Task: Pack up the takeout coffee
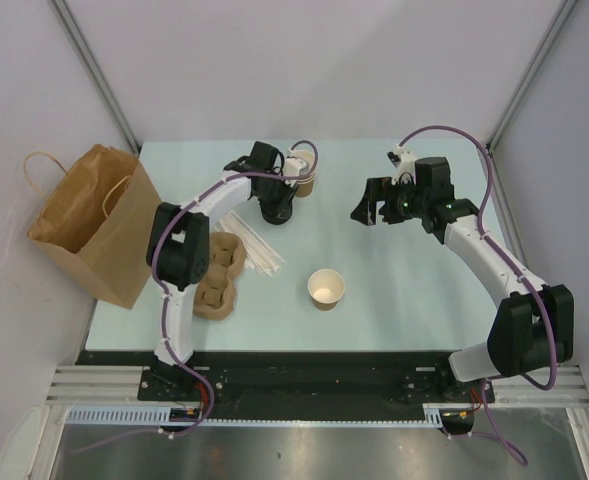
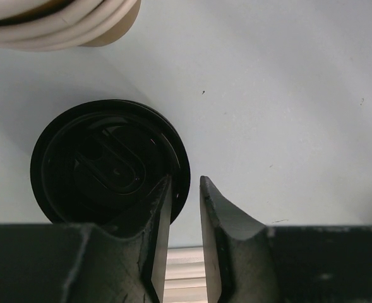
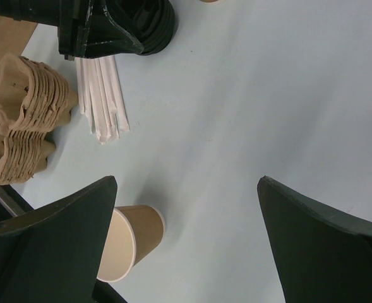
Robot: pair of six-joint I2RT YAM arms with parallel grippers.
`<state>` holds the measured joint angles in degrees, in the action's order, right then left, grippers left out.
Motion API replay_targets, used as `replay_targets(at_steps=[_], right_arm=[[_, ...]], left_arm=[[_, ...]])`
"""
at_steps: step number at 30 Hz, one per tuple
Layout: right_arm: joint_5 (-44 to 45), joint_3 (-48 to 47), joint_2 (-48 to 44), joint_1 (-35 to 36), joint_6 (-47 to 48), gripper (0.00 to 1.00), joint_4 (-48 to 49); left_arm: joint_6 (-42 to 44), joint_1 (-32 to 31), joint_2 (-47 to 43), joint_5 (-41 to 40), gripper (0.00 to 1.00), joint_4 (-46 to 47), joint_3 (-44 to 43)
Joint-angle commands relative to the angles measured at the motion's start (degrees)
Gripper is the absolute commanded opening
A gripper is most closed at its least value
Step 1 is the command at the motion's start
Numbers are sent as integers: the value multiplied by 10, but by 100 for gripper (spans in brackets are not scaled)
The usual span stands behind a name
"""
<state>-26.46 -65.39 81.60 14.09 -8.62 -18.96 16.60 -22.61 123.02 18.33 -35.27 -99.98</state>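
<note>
No lidded takeout coffee shows in any view. A round black lid lies on the pale blue table at the back centre. My left gripper hangs over its right edge. One fingertip covers the lid and the other stands just outside the rim, with a narrow gap between them and nothing clamped. A lone lidless tan cup stands upright mid-table, also at the lower left of the right wrist view. My right gripper hovers wide open above the table, far right of the lid, holding nothing.
A stack of lidless tan cups stands just behind the lid. Pulp cup carriers are stacked at the left, with white wrapped straws beside them. A large brown paper bag stands open on the table, at its left edge.
</note>
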Motion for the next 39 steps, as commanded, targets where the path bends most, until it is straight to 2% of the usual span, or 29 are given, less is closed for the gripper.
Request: replay_targets(at_steps=[1, 6, 11, 27, 30, 33, 38, 39], right_arm=[[-10, -25, 1, -4, -4, 100, 13], [-13, -24, 0, -3, -7, 100, 14], [-18, -25, 0, -5, -9, 100, 16], [-24, -25, 0, -4, -10, 100, 20], [-32, -25, -5, -5, -10, 100, 23], [-57, -27, -20, -15, 2, 100, 21], [-130, -36, -56, -53, 47, 100, 4], [-143, -40, -62, -60, 81, 100, -5]], left_arm=[[8, -3, 3, 6, 27, 6, -21], [6, -3, -5, 10, 11, 4, -22], [4, -3, -22, 12, 0, -3, -19], [11, -3, -95, 17, 0, 18, 20], [21, -3, -137, 57, 0, 13, 35], [44, -3, -195, 134, 0, -18, 49], [68, -3, -274, 247, 0, -131, 38], [69, -4, -285, 261, 0, -167, 33]])
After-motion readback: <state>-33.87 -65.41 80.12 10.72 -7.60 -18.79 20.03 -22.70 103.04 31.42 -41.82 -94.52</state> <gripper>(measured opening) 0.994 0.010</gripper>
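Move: The lid stack sits with its middle about 4 cm ahead of the left hand and 2 cm to its left, roughly 1 cm lower, its back rim at the fingertips. Beyond it, the cup stack is some 10 cm ahead of the hand and 5 cm right; the wrapped straws lie 4 cm back and 8 cm left, and the single cup 16 cm back and 10 cm right. From the right hand, the lid stack is about 13 cm ahead, 24 cm left and 14 cm below. Staying in place at first, the left hand shuts its part-open fingers, pinching the top lid by its back rim. It then rises straight for about 3 cm and speeds up, up and back, to some 11 cm higher and 6 cm back, away from the cup stack, turning roughly 15 degrees, partly clockwise, and keeping its pinch on the lid. ##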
